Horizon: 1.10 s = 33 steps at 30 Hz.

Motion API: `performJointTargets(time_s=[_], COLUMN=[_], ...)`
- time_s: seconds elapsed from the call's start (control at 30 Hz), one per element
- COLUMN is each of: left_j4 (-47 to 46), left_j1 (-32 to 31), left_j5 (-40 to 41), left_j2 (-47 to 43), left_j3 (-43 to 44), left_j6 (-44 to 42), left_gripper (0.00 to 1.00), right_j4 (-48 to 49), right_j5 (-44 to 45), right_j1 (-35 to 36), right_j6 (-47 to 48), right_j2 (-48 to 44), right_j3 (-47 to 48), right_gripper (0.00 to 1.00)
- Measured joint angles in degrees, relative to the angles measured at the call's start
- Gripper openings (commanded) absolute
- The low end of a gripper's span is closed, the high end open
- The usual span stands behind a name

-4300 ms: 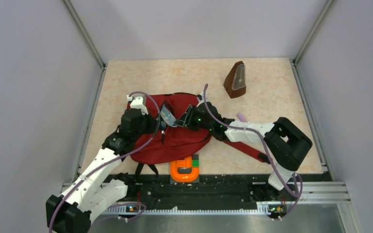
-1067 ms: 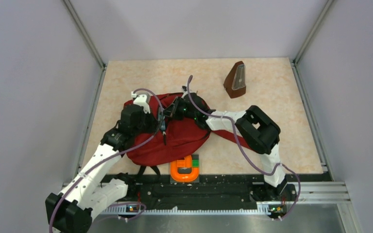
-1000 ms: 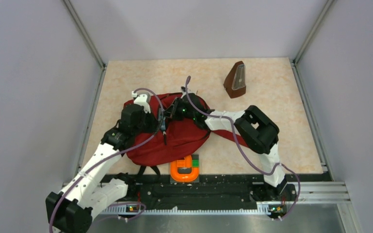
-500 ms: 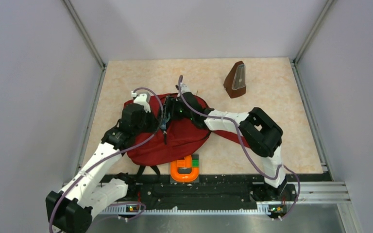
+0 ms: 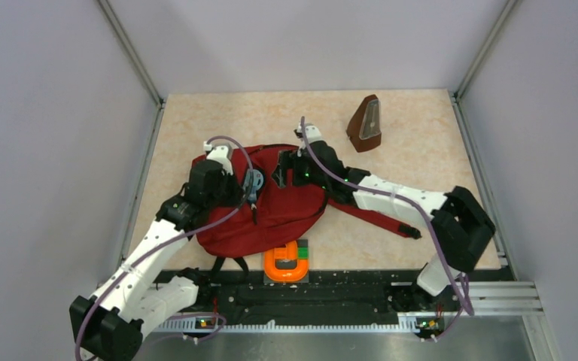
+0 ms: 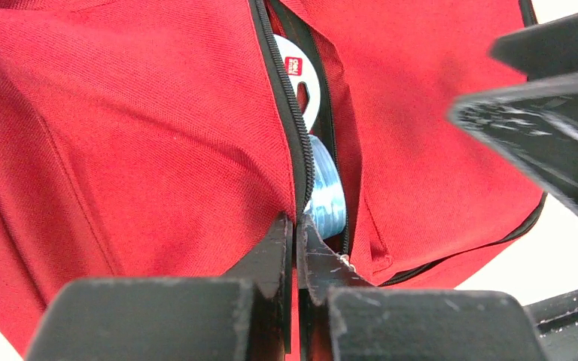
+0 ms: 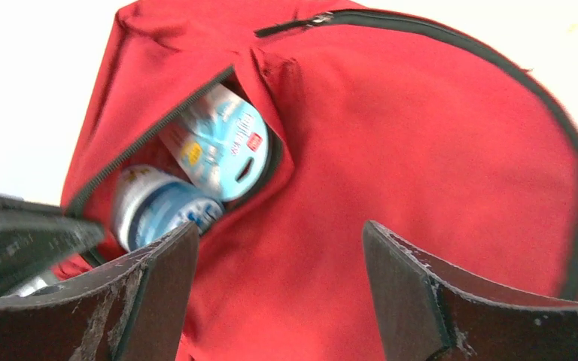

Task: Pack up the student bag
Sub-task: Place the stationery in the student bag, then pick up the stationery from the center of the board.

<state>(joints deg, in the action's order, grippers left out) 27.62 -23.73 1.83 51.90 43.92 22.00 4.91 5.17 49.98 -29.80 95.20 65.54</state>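
The student bag (image 5: 286,214), a dark-red backpack, lies flat in the middle of the table with its black zipper open. My left gripper (image 5: 250,192) is shut on the fabric edge beside the zipper (image 6: 295,226), holding the slit apart. A light-blue packaged roll (image 7: 222,139) sits inside the opening, partly under the flap; in the left wrist view the roll (image 6: 323,188) shows just past my fingertips. My right gripper (image 5: 280,174) hovers over the bag's red top panel (image 7: 421,150), open, with nothing between its fingers (image 7: 278,228).
A brown wedge-shaped object (image 5: 366,122) stands at the back right. An orange U-shaped piece (image 5: 286,265) with a green and red block lies at the near edge below the bag. The bag's long red strap (image 5: 380,218) trails right under my right arm.
My right gripper has opened, let go of the blue packet in the bag's opening, and drawn back to the right. The left gripper has kept its hold on the zipper edge.
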Motion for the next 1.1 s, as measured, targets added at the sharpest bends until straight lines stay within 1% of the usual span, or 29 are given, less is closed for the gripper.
performJointTargets(time_s=[0.1, 0.2, 0.3, 0.43, 0.57, 0.63, 0.73, 0.8, 0.87, 0.97, 1.03, 1.1], left_j4=[3.93, 7.21, 8.68, 7.06, 5.38, 5.29, 5.31, 5.14, 5.01, 4.94, 4.94, 4.94], left_j1=[0.00, 0.00, 0.00, 0.00, 0.00, 0.00, 0.00, 0.00, 0.00, 0.00, 0.00, 0.00], left_j5=[-0.09, -0.48, -0.13, 0.81, 1.44, 2.21, 2.56, 2.54, 2.54, 2.54, 2.54, 2.54], left_j2=[2.75, 6.64, 8.07, 5.64, 3.56, 4.59, 5.42, 5.64, 5.60, 5.57, 5.57, 5.57], left_j3=[3.82, 7.91, 8.76, 6.97, 4.26, 4.26, 4.26, 4.26, 4.26, 4.24, 4.22, 4.22], left_j6=[-1.70, -4.11, -5.66, -6.62, -7.30, -7.98, -8.55, -8.81, -8.98, -9.27, -9.38, -9.55], left_gripper=[0.00, 0.00, 0.00, 0.00, 0.00, 0.00, 0.00, 0.00, 0.00, 0.00, 0.00, 0.00], right_j4=[-4.74, -9.94, -14.82, -19.47, -22.05, -22.14, -22.88, -23.41, -24.00, -24.52, -24.76, -24.72], right_j5=[1.14, 2.10, 3.26, 4.87, 5.75, 5.75, 5.77, 5.55, 5.09, 4.81, 4.83, 4.87], right_j1=[-1.90, -6.82, -15.10, -25.46, -31.56, -33.57, -34.49, -34.64, -34.69, -34.69, -34.69, -34.69], right_j6=[3.45, 6.36, 8.41, 9.11, 9.42, 10.32, 11.76, 13.05, 14.34, 15.32, 15.72, 15.80], right_j2=[-6.29, -13.38, -19.89, -23.28, -21.46, -17.81, -12.24, -8.46, -5.79, -4.00, -3.61, -3.54], right_j3=[-3.34, -7.39, -11.65, -16.00, -17.97, -17.68, -16.61, -15.65, -14.99, -14.78, -14.78, -14.78], right_gripper=[0.80, 0.80, 0.78, 0.75, 0.75, 0.75, 0.73, 0.69, 0.63, 0.56, 0.53, 0.47])
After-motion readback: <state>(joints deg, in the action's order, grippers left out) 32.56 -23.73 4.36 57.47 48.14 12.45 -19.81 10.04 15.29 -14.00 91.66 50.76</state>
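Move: The pink highlighter on the table lies some 32 cm to the right of the right hand, about 2 cm farther out and 16 cm below it. The blue highlighter is about 4 cm to the left of the pink one and 3 cm nearer; the brown case stands about 20 cm beyond the pink one and 5 cm to its left. The red strap runs roughly 10 cm nearer than the pink one. From the left hand the pink highlighter is about 41 cm right and 2 cm farther out, well below. Rightward in a fast sweep of some 31 cm, the empty right hand leaves the open bag pocket, then drops about 14 cm over the pink highlighter, turning clockwise and tipping its fingers steeply down. At the end it stops just above with the fingertips either side of the highlighter, partly closing them. The left hand keeps its pinch on the pocket's zip edge, easing a centimetre or so left and down and rolling about 10 degrees. ##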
